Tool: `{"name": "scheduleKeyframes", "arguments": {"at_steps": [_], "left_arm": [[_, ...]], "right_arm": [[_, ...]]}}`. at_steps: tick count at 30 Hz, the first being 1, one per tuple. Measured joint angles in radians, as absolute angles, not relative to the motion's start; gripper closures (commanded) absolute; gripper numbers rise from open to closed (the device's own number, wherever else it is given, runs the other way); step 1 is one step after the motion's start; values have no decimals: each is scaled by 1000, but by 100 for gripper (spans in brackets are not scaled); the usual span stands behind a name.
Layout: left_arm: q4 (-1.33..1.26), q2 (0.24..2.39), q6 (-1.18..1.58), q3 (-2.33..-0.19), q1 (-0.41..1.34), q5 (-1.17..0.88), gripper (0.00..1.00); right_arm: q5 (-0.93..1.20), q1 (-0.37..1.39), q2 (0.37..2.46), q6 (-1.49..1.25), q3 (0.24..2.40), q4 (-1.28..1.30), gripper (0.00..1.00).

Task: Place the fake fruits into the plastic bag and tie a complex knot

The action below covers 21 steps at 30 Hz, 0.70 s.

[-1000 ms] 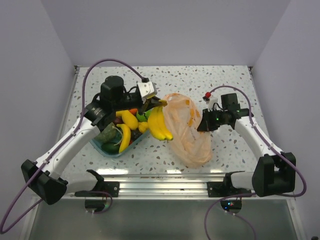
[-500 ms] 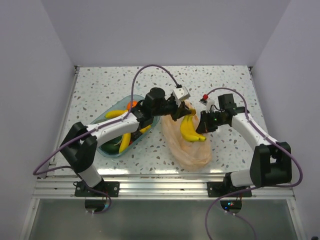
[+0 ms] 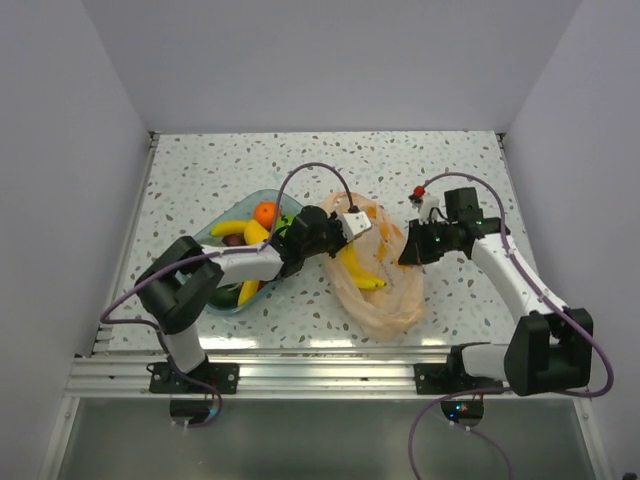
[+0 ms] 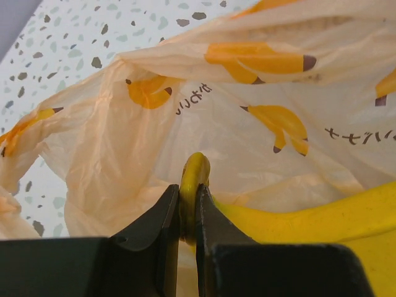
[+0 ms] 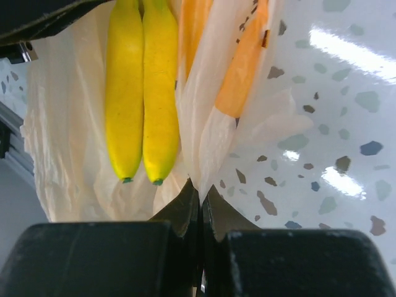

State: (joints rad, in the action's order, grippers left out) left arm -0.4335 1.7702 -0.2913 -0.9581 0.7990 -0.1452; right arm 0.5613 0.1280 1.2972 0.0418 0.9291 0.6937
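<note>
The peach-orange plastic bag (image 3: 392,295) lies open on the table. My left gripper (image 3: 343,248) reaches into its mouth, shut on the stem of a yellow banana bunch (image 3: 362,276). In the left wrist view the jaws (image 4: 189,199) pinch that stem, with the bananas (image 4: 322,216) to the right against the bag's printed wall (image 4: 185,105). My right gripper (image 3: 404,252) is shut on the bag's right edge and holds it up. The right wrist view shows its fingertips (image 5: 199,193) clamping the film (image 5: 204,124) beside the hanging bananas (image 5: 142,93). No knot shows.
A clear blue tray (image 3: 196,240) left of the bag holds an orange (image 3: 265,212), a banana (image 3: 240,228), a green ball (image 3: 284,222) and other fruits partly hidden under my left arm. White walls enclose the speckled table (image 3: 440,160); a metal rail (image 3: 320,360) runs along its near edge.
My left arm has carried the banana bunch from beside the tray rightward and down into the bag's mouth. The right gripper has kept its hold on the bag's edge.
</note>
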Motion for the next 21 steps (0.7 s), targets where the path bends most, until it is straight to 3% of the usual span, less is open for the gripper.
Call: {"name": "scheduleKeyframes", "arguments": {"at_steps": [4,6,8,12,15,21], "left_arm": [[-425,1725,-392,-935,801,-139,63],[-377,1695,-425,-939,801,-161,57],[-313,1669,-455,-960,803,-178,38],[-179,1604,-476,-1024,807,-191,21],[-27,1521,-432,-1106,797,-260,3],[313,1314,-379,-1354,678,-355,0]], "right_arm": [[510,123,1200,28,929,672,100],[489,122,1162,24,929,660,100],[471,122,1141,22,929,651,100],[434,122,1135,18,928,630,100],[435,122,1141,18,920,615,100],[436,122,1159,18,912,612,100]]}}
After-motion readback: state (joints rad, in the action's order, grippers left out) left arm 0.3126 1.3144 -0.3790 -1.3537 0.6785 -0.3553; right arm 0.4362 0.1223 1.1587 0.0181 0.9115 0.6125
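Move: The left hand holds the bananas by their stem inside the plastic bag. The bag's middle is about 7 cm to its right, 4 cm back and 5 cm below; the bananas' bodies are some 4 cm right, 5 cm back and 4 cm down. The fruit tub's middle lies about 22 cm left and 2 cm back, 5 cm lower. From the right hand, which pinches the bag's rim, the bag's middle is about 7 cm left, level ahead, 5 cm below. The left fingers let go of the banana stem, spreading from nearly shut to fully open as the hand eases up; it then climbs fast out of the bag, about 23 cm in all, drifting back some 4 cm and, late on, left about 7 cm. The right hand keeps its pinch on the rim and raises it about 4 cm, also edging forward and right and tipping up some 10 degrees, then sinks back 1 cm. ##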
